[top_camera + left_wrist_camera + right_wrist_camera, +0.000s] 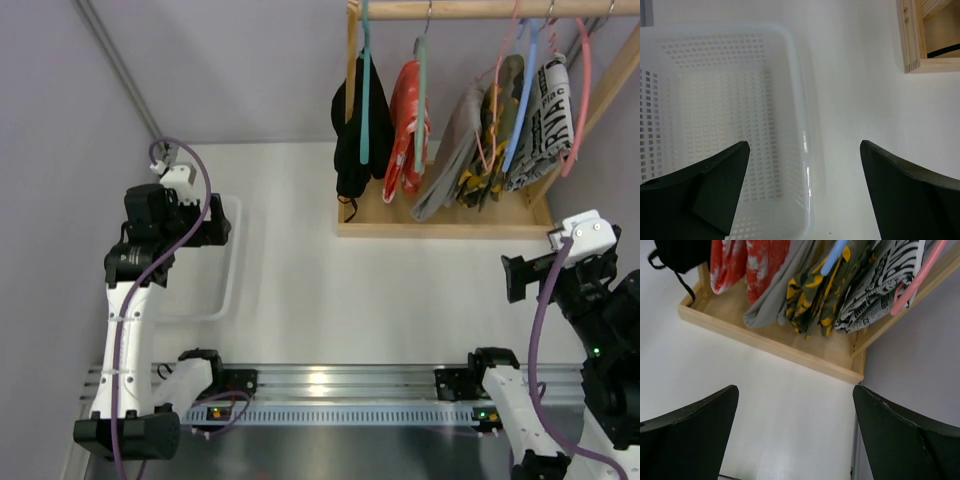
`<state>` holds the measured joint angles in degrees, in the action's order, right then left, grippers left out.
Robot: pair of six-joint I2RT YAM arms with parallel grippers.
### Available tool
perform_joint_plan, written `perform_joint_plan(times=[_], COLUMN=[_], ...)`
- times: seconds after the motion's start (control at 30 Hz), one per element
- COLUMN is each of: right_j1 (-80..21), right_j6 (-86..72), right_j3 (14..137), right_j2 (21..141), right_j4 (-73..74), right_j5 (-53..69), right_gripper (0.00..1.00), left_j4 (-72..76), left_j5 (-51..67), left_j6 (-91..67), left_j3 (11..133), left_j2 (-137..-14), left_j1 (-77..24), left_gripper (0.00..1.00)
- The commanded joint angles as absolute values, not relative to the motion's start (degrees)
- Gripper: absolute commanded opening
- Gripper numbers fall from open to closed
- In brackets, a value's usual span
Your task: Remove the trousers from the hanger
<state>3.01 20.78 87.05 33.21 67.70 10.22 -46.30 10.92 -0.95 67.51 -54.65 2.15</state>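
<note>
Several garments hang folded over hangers on a wooden rail [480, 10] at the back right: a black one [350, 140] on a teal hanger [366, 90], a red-and-white one [408, 130], a grey one [450, 150], a yellow camouflage one [490, 150] and a zebra-print one [540, 130]. I cannot tell which are the trousers. My right gripper [515, 278] stands open in front of the rack, well short of the clothes [815, 295]; nothing sits between its fingers [795, 388]. My left gripper [215, 225] is open and empty above the basket's right wall [804, 145].
A white perforated basket [795, 75] lies on the white table at the left. The rack's wooden base tray [775, 342] sits against the right wall, with slanted side posts [600, 90]. A pink hanger [583, 90] hangs at the rack's far right.
</note>
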Motion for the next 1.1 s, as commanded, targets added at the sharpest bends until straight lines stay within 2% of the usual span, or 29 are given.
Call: perform_joint_plan(times=[0.0, 0.17, 0.37, 0.53, 0.67, 0.9, 1.07], right_j1=[2.37, 2.37, 2.37, 2.02, 0.97, -11.41, -19.41], right_j6=[18.02, 13.64, 4.42, -4.64, -13.78, -13.71, -10.9], right_j3=[95.5, 103.79, 110.91, 116.71, 120.39, 125.85, 128.75], right_j2=[38.21, 45.95, 57.19, 63.45, 67.92, 74.52, 78.56], right_j4=[69.43, 68.82, 60.48, 50.04, 42.29, 39.73, 39.29], right_j5=[16.42, 26.34, 36.63, 40.78, 42.62, 31.57, 20.5], right_gripper=[0.99, 0.99, 0.99, 0.99, 0.93, 0.87, 0.77], left_j4=[-43.77, -43.94, -43.86, -43.86, -43.77, -43.77, -43.68], left_j5=[11.6, 10.28, 8.79, 7.12, 6.5, 6.95, 6.94], left_j6=[-2.81, -4.92, -6.5, -6.86, -7.21, -8.35, -8.88], left_j3=[69.78, 70.93, 71.02, 70.66, 70.49, 70.49, 69.87], left_j2=[-54.93, -56.34, -56.43, -56.25, -56.78, -57.48, -57.39], left_j1=[2.11, 2.02, 2.02, 2.02, 2.29, 3.51, 4.22], left_gripper=[0.99, 0.99, 0.99, 0.99, 0.99, 0.99, 0.99])
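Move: The teal hanger with the black trousers is about 28 cm ahead of my right hand, 26 cm to its left and 15 cm above it. The mint hanger is 4 cm nearer, 20 cm left and 16 cm up, with the red trousers hanging below it, about 28 cm ahead and 19 cm left. The black trousers lie 29 cm ahead, 26 cm left. From my left hand the teal hanger is roughly 13 cm ahead, 25 cm right and 28 cm higher. I swing my empty right hand up about 18 cm, some 16 cm left and 13 cm forward towards the teal hanger: first mostly up, then forward-left, finally left and up in front of the mint hanger. Meanwhile I turn it about 35 degrees counter-clockwise and roll its left side up, so the fingers end near level, pointing forward-left, and I start narrowing them from wide open. ##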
